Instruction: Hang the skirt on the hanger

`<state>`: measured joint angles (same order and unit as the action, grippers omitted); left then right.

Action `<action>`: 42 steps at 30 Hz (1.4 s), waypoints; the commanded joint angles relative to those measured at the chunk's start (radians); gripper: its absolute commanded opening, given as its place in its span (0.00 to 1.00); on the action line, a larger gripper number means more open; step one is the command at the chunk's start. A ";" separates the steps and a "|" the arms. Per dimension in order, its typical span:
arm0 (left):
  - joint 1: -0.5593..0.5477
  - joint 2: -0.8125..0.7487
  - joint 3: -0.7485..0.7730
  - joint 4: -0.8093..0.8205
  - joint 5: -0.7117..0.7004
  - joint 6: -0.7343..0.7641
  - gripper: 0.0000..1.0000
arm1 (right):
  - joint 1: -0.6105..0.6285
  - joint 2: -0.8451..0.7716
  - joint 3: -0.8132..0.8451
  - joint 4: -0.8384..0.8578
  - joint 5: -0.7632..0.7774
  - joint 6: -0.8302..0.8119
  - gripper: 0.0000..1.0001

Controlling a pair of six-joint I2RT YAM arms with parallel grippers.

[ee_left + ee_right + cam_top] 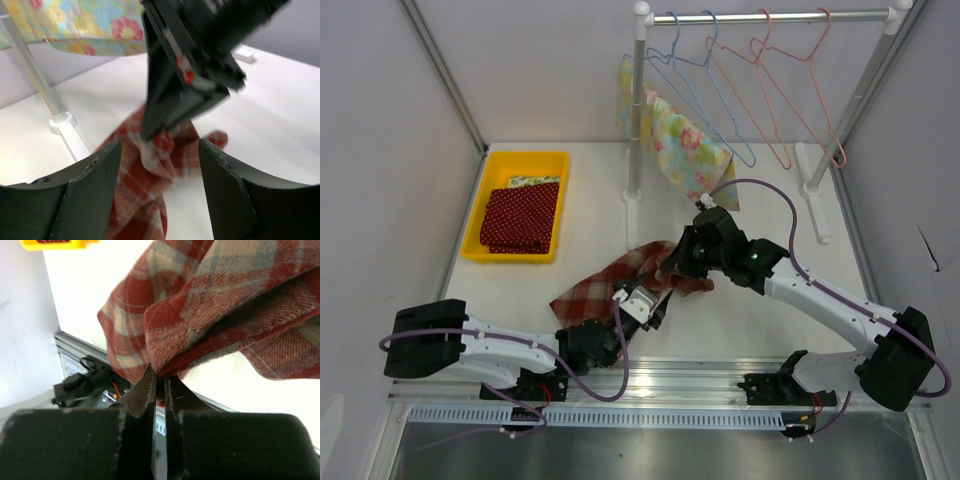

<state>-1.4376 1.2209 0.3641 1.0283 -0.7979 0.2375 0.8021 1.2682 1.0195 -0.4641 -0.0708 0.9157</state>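
The skirt [605,285] is red plaid cloth, partly lifted off the white table. My right gripper [670,268] is shut on a fold of its edge [160,371], and the cloth [215,300] hangs from the pinch. My left gripper [653,303] stands open just in front of it. In the left wrist view its fingers [95,190] flank the skirt [142,185] without touching it, under the right gripper's black body [185,65]. Empty wire hangers, blue [720,100] and pink [780,95], hang on the rail [770,17] at the back.
A floral garment [685,150] hangs on a hanger beside the rack's left post [637,120]. A yellow bin [485,215] at back left holds a red dotted cloth [522,217]. The rack's right foot [815,195] lies on the table.
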 commanded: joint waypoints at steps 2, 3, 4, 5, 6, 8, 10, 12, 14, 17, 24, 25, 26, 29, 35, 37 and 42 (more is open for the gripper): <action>-0.003 -0.023 -0.023 -0.070 0.040 -0.067 0.69 | -0.012 -0.003 0.088 0.047 -0.018 0.003 0.00; -0.003 -0.018 -0.034 -0.041 0.036 -0.063 0.70 | -0.014 0.000 0.100 0.047 -0.018 0.003 0.00; -0.003 -0.011 -0.037 -0.024 0.017 -0.058 0.70 | -0.011 0.002 0.105 0.044 -0.021 0.003 0.00; -0.003 0.003 -0.040 -0.010 0.009 -0.047 0.70 | -0.006 0.002 0.109 0.044 -0.020 0.005 0.00; -0.003 0.014 -0.037 0.016 0.002 -0.040 0.70 | 0.002 0.005 0.114 0.042 -0.015 0.005 0.00; -0.003 0.037 -0.030 0.042 -0.020 -0.014 0.70 | 0.011 0.007 0.114 0.039 -0.012 0.009 0.00; 0.009 0.042 -0.028 0.097 -0.033 -0.003 0.70 | 0.025 0.003 0.106 0.039 -0.006 0.015 0.00; 0.037 0.023 -0.021 0.081 -0.021 -0.032 0.70 | 0.031 0.000 0.100 0.039 -0.001 0.020 0.00; 0.048 0.014 -0.014 0.062 -0.023 -0.026 0.70 | 0.043 -0.004 0.093 0.042 0.006 0.026 0.00; 0.054 0.006 -0.005 0.067 -0.018 0.005 0.70 | 0.052 -0.004 0.088 0.044 0.012 0.031 0.00; 0.063 0.022 0.009 0.058 -0.011 0.025 0.64 | 0.072 0.007 0.091 0.061 0.016 0.040 0.00; 0.062 0.025 0.009 0.064 -0.009 0.028 0.62 | 0.074 0.005 0.090 0.059 0.016 0.041 0.00; 0.062 0.026 0.012 0.072 -0.009 0.029 0.59 | 0.077 0.005 0.088 0.061 0.017 0.043 0.00; 0.063 0.037 0.016 0.087 -0.012 0.051 0.53 | 0.080 0.007 0.088 0.062 0.019 0.045 0.00; 0.062 0.043 0.038 0.082 -0.009 0.066 0.36 | 0.080 0.007 0.090 0.061 0.022 0.040 0.00; 0.063 0.042 0.039 0.076 -0.014 0.075 0.28 | 0.082 0.008 0.085 0.061 0.025 0.038 0.00; 0.068 0.022 0.053 0.027 -0.034 0.062 0.00 | 0.078 0.007 0.076 0.047 0.051 0.025 0.14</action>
<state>-1.3766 1.2644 0.3687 1.0275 -0.8330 0.3115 0.8745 1.2739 1.0851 -0.4416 -0.0360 0.9497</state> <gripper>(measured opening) 0.033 0.079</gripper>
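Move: The left hand, open and empty, goes for the plaid skirt's bunched edge, about 5 cm ahead, 2 cm to the right and 2 cm lower. From the left hand, the rack post's foot stands roughly 22 cm ahead and 5 cm left, the yellow tray some 22 cm ahead and 35 cm left, both about 15 cm below. The right hand already pinches that edge, right at its fingertips, about 1 cm below its hand point. Right lifts its held skirt edge about 3 cm and leftward; left dips, eases forward and pinches it alongside. ##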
